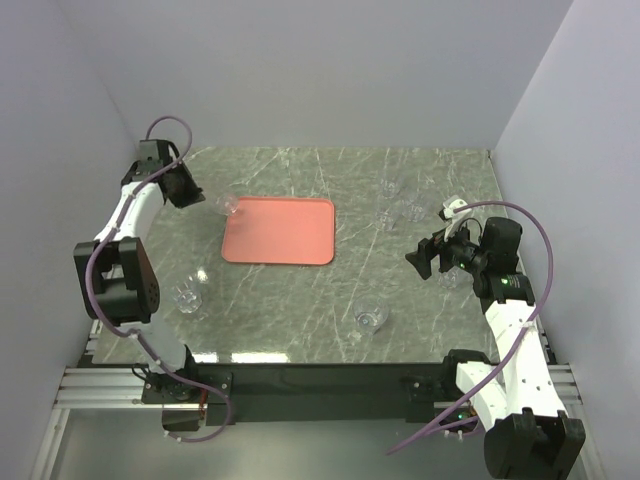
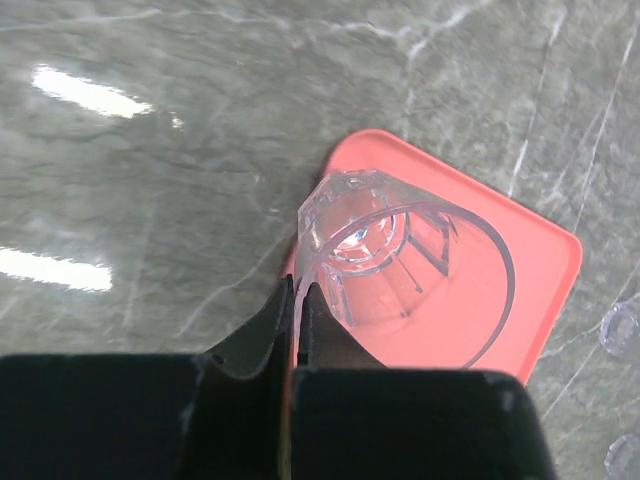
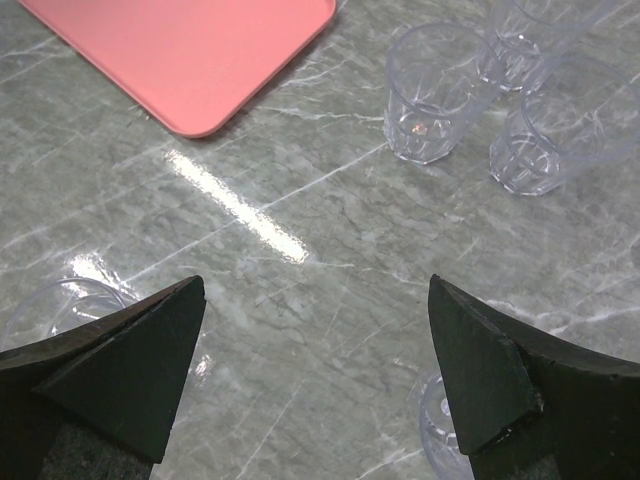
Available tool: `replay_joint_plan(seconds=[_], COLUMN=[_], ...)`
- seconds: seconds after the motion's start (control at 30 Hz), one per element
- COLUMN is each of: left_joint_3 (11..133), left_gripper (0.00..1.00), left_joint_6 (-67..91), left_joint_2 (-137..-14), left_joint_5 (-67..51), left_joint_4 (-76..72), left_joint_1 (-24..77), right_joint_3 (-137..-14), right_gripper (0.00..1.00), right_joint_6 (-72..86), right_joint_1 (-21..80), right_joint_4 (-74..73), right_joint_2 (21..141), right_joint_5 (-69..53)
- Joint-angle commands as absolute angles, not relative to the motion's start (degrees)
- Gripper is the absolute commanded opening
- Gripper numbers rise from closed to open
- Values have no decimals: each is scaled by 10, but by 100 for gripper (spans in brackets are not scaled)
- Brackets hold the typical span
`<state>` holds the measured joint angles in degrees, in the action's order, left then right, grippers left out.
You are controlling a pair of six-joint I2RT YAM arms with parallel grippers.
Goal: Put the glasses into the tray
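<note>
The salmon-pink tray (image 1: 285,235) lies flat left of centre and holds nothing. My left gripper (image 1: 208,202) is shut on the rim of a clear glass (image 1: 229,207), held tilted over the tray's far left corner. In the left wrist view the fingers (image 2: 297,300) pinch the glass wall (image 2: 400,260) above the tray corner (image 2: 530,270). My right gripper (image 1: 432,256) is open and empty above the table at the right; its wrist view shows the jaws wide apart (image 3: 318,330) over bare marble. A glass (image 3: 440,425) stands just under its right finger.
Other clear glasses stand on the table: one at the near left (image 1: 188,292), one at the near centre (image 1: 371,320), three at the far right (image 1: 390,186) (image 1: 385,220) (image 1: 413,210), also in the right wrist view (image 3: 430,95). Walls enclose left, back and right.
</note>
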<state>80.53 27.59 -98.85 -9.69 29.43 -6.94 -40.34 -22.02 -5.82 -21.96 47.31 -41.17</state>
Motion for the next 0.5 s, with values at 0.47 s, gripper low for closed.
replay_joint_plan(seconds=[0.47], left_joint_3=[906], left_gripper=[1], left_joint_6=[264], left_joint_2=[-1085], left_joint_5=[-84], left_joint_4=[301], left_joint_1=[-4], right_joint_3=[-418], right_gripper=[98], right_joint_6=[-229], right_joint_1=[-60], right_joint_4=[-210], right_joint_2=[465], right_joint_5=[-404])
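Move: With a glass already pinched by its rim, the left hand has the middle of the tray about 18 cm to its right, 3 cm nearer and some 14 cm below; the tray's far left corner is only about 6 cm ahead and 6 cm right. A standing glass is roughly 18 cm back from the left hand, 4 cm to its left and 10 cm below. From the idle right hand, the tray's middle is about 15 cm ahead, 34 cm left and 18 cm below. The left hand carries the glass in over the tray's far left corner, going about 4.5 cm to the right while sinking some 3 cm and reaching about 2 cm forward, and it slows towards the end. Its shut fingers keep their pinch on the near left side of the rim, the wrist turning only some 5 degrees clockwise and tipping down slightly, so the glass stays open end up with its base low over the tray surface. ##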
